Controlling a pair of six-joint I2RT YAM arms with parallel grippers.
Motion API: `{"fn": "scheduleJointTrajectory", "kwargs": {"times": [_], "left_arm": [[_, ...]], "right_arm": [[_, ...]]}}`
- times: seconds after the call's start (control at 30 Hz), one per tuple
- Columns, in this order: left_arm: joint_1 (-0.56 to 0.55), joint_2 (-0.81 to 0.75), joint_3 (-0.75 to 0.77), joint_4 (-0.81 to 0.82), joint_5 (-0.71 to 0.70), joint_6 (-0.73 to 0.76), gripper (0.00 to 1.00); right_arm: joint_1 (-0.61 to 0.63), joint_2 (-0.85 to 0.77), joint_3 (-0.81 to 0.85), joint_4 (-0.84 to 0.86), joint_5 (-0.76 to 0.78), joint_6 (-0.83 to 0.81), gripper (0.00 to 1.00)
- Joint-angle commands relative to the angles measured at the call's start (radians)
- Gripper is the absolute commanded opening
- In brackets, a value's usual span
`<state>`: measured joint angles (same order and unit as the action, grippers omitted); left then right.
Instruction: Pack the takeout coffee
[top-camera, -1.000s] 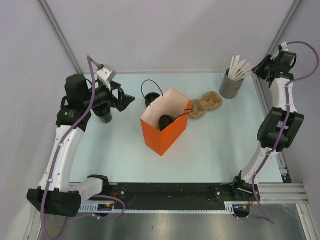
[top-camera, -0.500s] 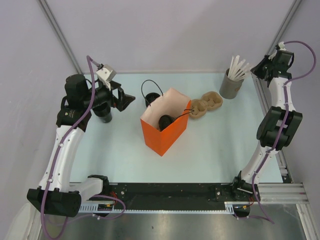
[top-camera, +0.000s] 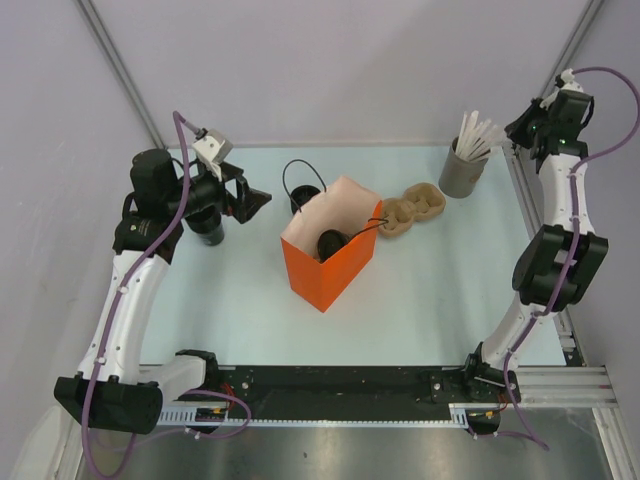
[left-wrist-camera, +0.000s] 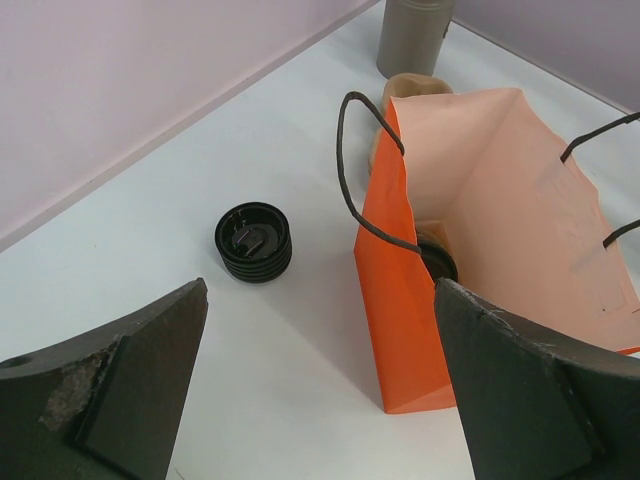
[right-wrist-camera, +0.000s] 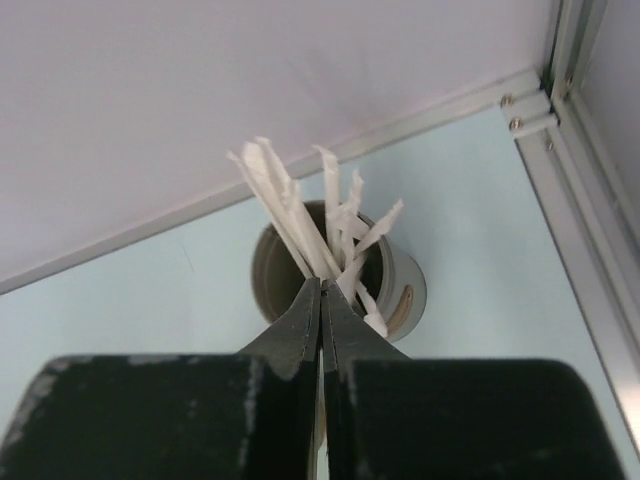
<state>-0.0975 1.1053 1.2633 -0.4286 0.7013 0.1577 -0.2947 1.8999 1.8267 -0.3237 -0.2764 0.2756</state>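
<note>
The takeout coffee (top-camera: 330, 243) sits inside the orange bag (top-camera: 325, 270), only its round black lid showing. In the left wrist view a dark edge of the coffee (left-wrist-camera: 438, 262) peeks past the bag's (left-wrist-camera: 410, 330) wall. My left gripper (top-camera: 255, 190) hangs left of the bag, open and empty (left-wrist-camera: 320, 290). My right gripper (top-camera: 518, 132) is at the back right, shut (right-wrist-camera: 321, 283), its tips at the white sticks (right-wrist-camera: 300, 215) in the grey tub (right-wrist-camera: 400, 290). One stick runs down to the tips; whether it is pinched I cannot tell.
A stack of black lids stands behind the bag, ribbed in the left wrist view (left-wrist-camera: 254, 242). A black cup (top-camera: 210, 232) is under my left arm. A brown cardboard carrier (top-camera: 412, 208) lies between the bag and the tub (top-camera: 462, 175). The table's metal frame (right-wrist-camera: 560, 170) runs along the right.
My right gripper has closed and drawn up and back a little from the tub. The left arm, bag, lids and cup have not moved.
</note>
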Motion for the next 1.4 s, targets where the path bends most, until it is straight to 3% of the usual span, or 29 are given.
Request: {"fn": "scheduleJointTrajectory", "kwargs": {"times": [0.0,0.6,0.9,1.0,1.37], "left_arm": [[0.005,-0.019,-0.008,0.034,0.023,-0.018,1.0],[0.005,-0.048,-0.024,0.044,0.003,-0.017,1.0],[0.039,-0.007,0.005,-0.016,-0.026,0.046,1.0],[0.071,0.024,0.031,-0.058,-0.003,0.071,1.0],[0.074,0.03,0.067,-0.165,0.01,0.138,1.0]], "right_arm": [[0.011,-0.174,0.013,0.075,0.037,-0.036,0.0],[0.114,-0.421,0.15,-0.02,-0.04,-0.059,0.0],[0.292,-0.46,0.308,-0.127,-0.173,-0.065,0.0],[0.408,-0.447,0.359,-0.158,-0.213,-0.085,0.0],[0.647,-0.391,0.382,-0.169,-0.414,-0.088,0.0]]}}
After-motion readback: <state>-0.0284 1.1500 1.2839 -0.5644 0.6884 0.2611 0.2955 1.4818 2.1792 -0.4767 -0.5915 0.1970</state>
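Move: The right hand already pinches a straw at the canister. The orange bag it goes to stands about 21 cm back, some 41 cm to its left, its middle roughly 15 cm lower. The straw canister is about 5 cm ahead, 8 cm left and 21 cm below, and the brown cup carrier 3 cm back, 22 cm left and 26 cm below. From the left hand, the bag lies about 15 cm right, 3 cm ahead and 23 cm lower. Keep the straw pinched in the shut right gripper and draw it up out of the canister, rising about 30 cm, drifting back first, then sweeping some 30 cm left and 23 cm back, high towards the bag. As you go, tip the fingers up from pointing down to just above level and swing them about 50 degrees counter-clockwise. Late on, shift the open left gripper about 3 cm left and 3 cm down. ##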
